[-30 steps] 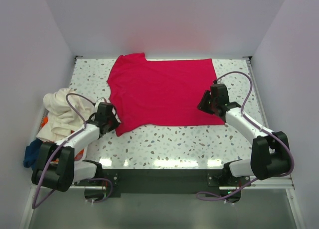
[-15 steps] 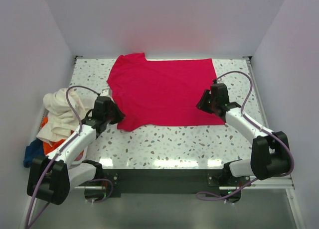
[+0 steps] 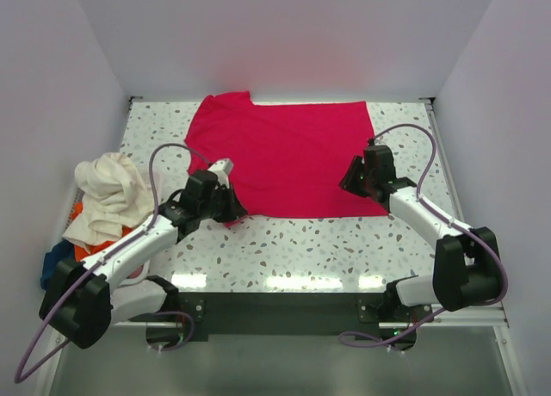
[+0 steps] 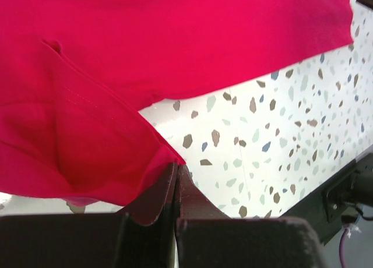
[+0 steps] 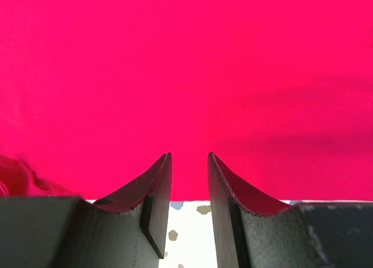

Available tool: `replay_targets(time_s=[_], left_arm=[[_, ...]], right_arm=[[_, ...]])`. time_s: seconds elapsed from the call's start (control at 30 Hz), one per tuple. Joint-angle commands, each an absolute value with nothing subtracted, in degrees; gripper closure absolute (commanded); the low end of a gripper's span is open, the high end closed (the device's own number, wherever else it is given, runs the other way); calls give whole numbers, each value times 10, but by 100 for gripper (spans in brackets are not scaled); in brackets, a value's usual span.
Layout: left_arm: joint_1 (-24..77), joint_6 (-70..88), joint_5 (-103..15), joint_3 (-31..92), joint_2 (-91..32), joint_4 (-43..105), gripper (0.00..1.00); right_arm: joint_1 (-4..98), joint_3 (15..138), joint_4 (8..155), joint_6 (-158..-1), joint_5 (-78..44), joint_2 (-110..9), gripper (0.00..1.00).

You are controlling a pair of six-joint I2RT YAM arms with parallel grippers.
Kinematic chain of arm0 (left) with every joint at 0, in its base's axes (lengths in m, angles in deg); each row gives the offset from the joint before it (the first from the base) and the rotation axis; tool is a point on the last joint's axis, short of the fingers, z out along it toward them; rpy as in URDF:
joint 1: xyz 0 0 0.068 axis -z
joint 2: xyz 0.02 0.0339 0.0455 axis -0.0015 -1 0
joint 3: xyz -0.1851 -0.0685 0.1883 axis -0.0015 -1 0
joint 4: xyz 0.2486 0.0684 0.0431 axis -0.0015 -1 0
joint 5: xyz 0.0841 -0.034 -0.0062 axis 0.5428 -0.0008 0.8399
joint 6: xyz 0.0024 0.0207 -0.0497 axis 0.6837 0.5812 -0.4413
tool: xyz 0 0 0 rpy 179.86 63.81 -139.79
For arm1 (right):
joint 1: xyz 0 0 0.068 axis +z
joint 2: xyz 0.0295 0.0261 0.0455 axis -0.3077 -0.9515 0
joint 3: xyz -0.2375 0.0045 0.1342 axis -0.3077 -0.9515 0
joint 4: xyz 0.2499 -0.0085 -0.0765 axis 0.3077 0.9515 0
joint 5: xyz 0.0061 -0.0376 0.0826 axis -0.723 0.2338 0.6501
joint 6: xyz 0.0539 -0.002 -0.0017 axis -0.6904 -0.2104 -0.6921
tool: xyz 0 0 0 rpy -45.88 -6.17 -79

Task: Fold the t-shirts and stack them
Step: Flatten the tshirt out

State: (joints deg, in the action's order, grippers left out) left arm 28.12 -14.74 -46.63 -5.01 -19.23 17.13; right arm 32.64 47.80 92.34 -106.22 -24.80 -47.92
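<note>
The crimson red t-shirt (image 3: 284, 155) lies spread on the speckled table (image 3: 327, 241). My left gripper (image 3: 232, 208) is shut on the shirt's near left sleeve corner, which shows folded over in the left wrist view (image 4: 81, 145). My right gripper (image 3: 351, 177) is open, its fingers (image 5: 157, 180) low over the shirt's near right hem (image 5: 192, 105). The cream white t-shirt (image 3: 108, 194) lies crumpled at the left edge on top of the orange t-shirt (image 3: 86, 251) and the dark blue t-shirt (image 3: 53, 262).
White walls close in the table at the back and both sides. A dark bar (image 3: 284, 306) runs along the near edge between the arm bases. A cable and dark fixture (image 4: 349, 198) show past the table edge in the left wrist view.
My left gripper has moved right and up, dragging the red sleeve corner inward over the shirt. The right arm has not moved.
</note>
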Motion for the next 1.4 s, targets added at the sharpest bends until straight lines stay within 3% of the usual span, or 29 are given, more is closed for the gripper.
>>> replay_targets(time_s=[0.0,0.23,0.73,0.97,1.37], left_arm=[[308,-127,-474,-43,-209,157,100],[323,-124,-455,-88,-181,92,100],[356,-320,-367,-134,-62,-87,100],[357,-343,-319,-100,-21,-211,100],[356,-295,-278,3,-64,-251,99]], right_arm=[[329,472,902,-1059,-245,-467,65],[329,468,910,-1055,-245,-459,65],[328,474,925,-1054,-250,-443,65],[328,476,934,-1049,-264,-449,64],[323,468,977,-1042,-325,-437,62]])
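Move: The left hand has the t-shirt's near-left sleeve pinched; the bare table spot for this sleeve corner lies about 13 cm back, 10 cm left and 9 cm below. The t-shirt body's middle is some 18 cm ahead and 11 cm right, the cream cloth pile roughly 38 cm left and 6 cm ahead. From the right hand that spot is about 39 cm left, 21 cm back and 8 cm below. Left hand draws the pinched sleeve back about 12 cm and left 8, sinking; shut fingers finally lift free. ##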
